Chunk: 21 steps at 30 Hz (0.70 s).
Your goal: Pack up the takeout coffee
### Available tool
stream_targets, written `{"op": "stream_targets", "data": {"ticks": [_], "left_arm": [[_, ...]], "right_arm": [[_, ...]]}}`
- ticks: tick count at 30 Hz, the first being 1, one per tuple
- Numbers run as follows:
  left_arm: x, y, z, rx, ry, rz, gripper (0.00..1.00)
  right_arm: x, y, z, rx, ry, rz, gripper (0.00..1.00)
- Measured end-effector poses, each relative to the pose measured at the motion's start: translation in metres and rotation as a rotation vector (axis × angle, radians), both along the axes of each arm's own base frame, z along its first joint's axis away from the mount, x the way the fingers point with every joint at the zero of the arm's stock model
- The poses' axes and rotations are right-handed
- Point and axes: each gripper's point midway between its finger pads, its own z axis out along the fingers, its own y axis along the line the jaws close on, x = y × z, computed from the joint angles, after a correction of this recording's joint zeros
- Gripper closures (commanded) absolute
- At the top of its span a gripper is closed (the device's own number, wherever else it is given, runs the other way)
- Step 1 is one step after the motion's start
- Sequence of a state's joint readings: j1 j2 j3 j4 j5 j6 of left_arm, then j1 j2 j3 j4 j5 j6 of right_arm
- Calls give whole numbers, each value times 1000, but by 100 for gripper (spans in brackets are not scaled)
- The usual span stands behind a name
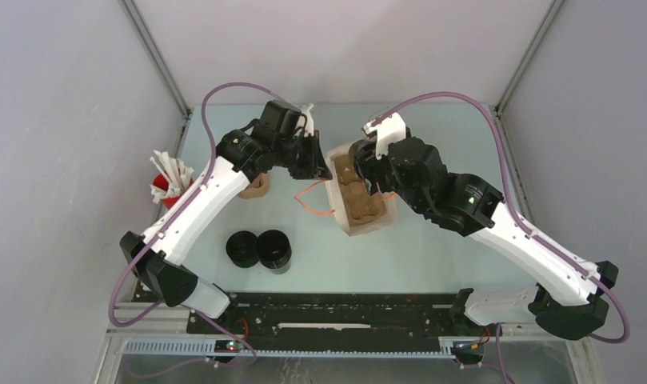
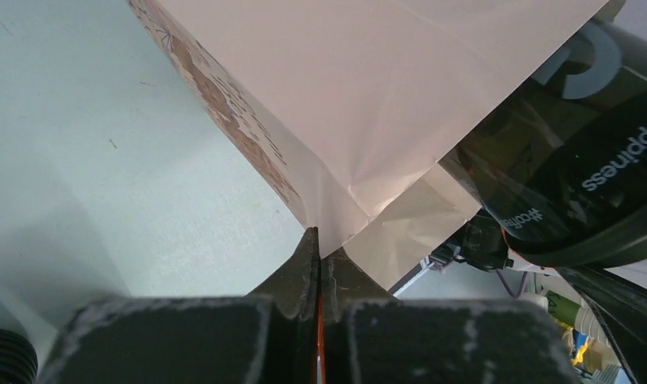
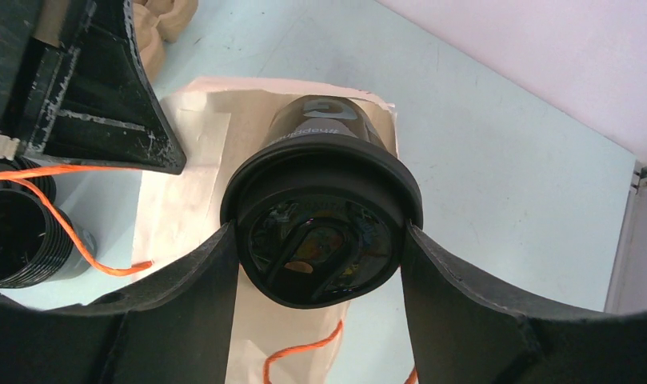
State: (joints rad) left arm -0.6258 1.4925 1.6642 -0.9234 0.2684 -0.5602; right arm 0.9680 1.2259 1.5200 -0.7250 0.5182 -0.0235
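My right gripper (image 3: 320,234) is shut on a takeout coffee (image 3: 324,200), a black cup with a black lid, one finger on each side of the lid. The cup hangs over a paper bag (image 3: 188,192) with orange string handles (image 3: 72,232). My left gripper (image 2: 324,248) is shut on the bag's edge (image 2: 368,104), with orange string between its fingers. The held cup (image 2: 576,168) shows at the right of the left wrist view. In the top view both grippers, left (image 1: 313,164) and right (image 1: 361,172), meet at the bag (image 1: 360,204). Two more black cups (image 1: 241,248) (image 1: 273,250) stand near the left arm.
A red cup with white sticks (image 1: 172,180) stands at the left wall. A brown pulp carrier (image 1: 256,186) lies partly under the left arm. Grey walls close in the table on three sides.
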Motion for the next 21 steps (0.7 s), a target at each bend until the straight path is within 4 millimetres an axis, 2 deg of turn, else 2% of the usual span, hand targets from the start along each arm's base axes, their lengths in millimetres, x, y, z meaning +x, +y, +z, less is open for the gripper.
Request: {"op": "stream_targets", "data": {"ticks": [5, 8, 11, 15, 17, 20, 21], "left_arm": [[0, -1, -4, 1, 17, -1, 100], [4, -1, -4, -21, 71, 16, 100], [18, 3, -4, -88, 174, 80, 100], [34, 16, -4, -186, 315, 196, 100], [34, 14, -4, -245, 390, 234, 100], [28, 3, -8, -313, 505, 255, 99], [25, 1, -9, -322, 541, 269, 94]], "right_arm": [[0, 2, 7, 19, -1, 17, 100], [2, 4, 20, 46, -10, 26, 100], [9, 5, 45, 91, -36, 19, 100], [20, 1, 99, 186, -112, -2, 100], [24, -5, 125, 229, -152, -15, 100], [31, -21, 151, 267, -200, -57, 100], [34, -28, 155, 272, -209, -77, 100]]}}
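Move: The bag's middle lies roughly 7 cm to the right of the left hand, 3 cm back and 10 cm below; that hand already pinches the left rim. From the right hand, which holds the coffee cup at the far end of the bag's mouth, the bag is some 5 cm back, 1 cm left and 15 cm down. The bear-shaped tray on the table stands about 18 cm left of the left hand and 2 cm ahead, and the nearer black cup 13 cm left and 14 cm back, both nearly 20 cm lower. The coffee cup, still gripped by the right hand, goes up about 15 cm from the bag's mouth, slowly at first and then fast, and the fingers tip up until almost level. Keeping its pinch on the rim, the left hand edges forward some 3 cm and eases back a little, rolling the shut fingers nearly 40 degrees counter-clockwise as seen looking along them, which turns the bag. ##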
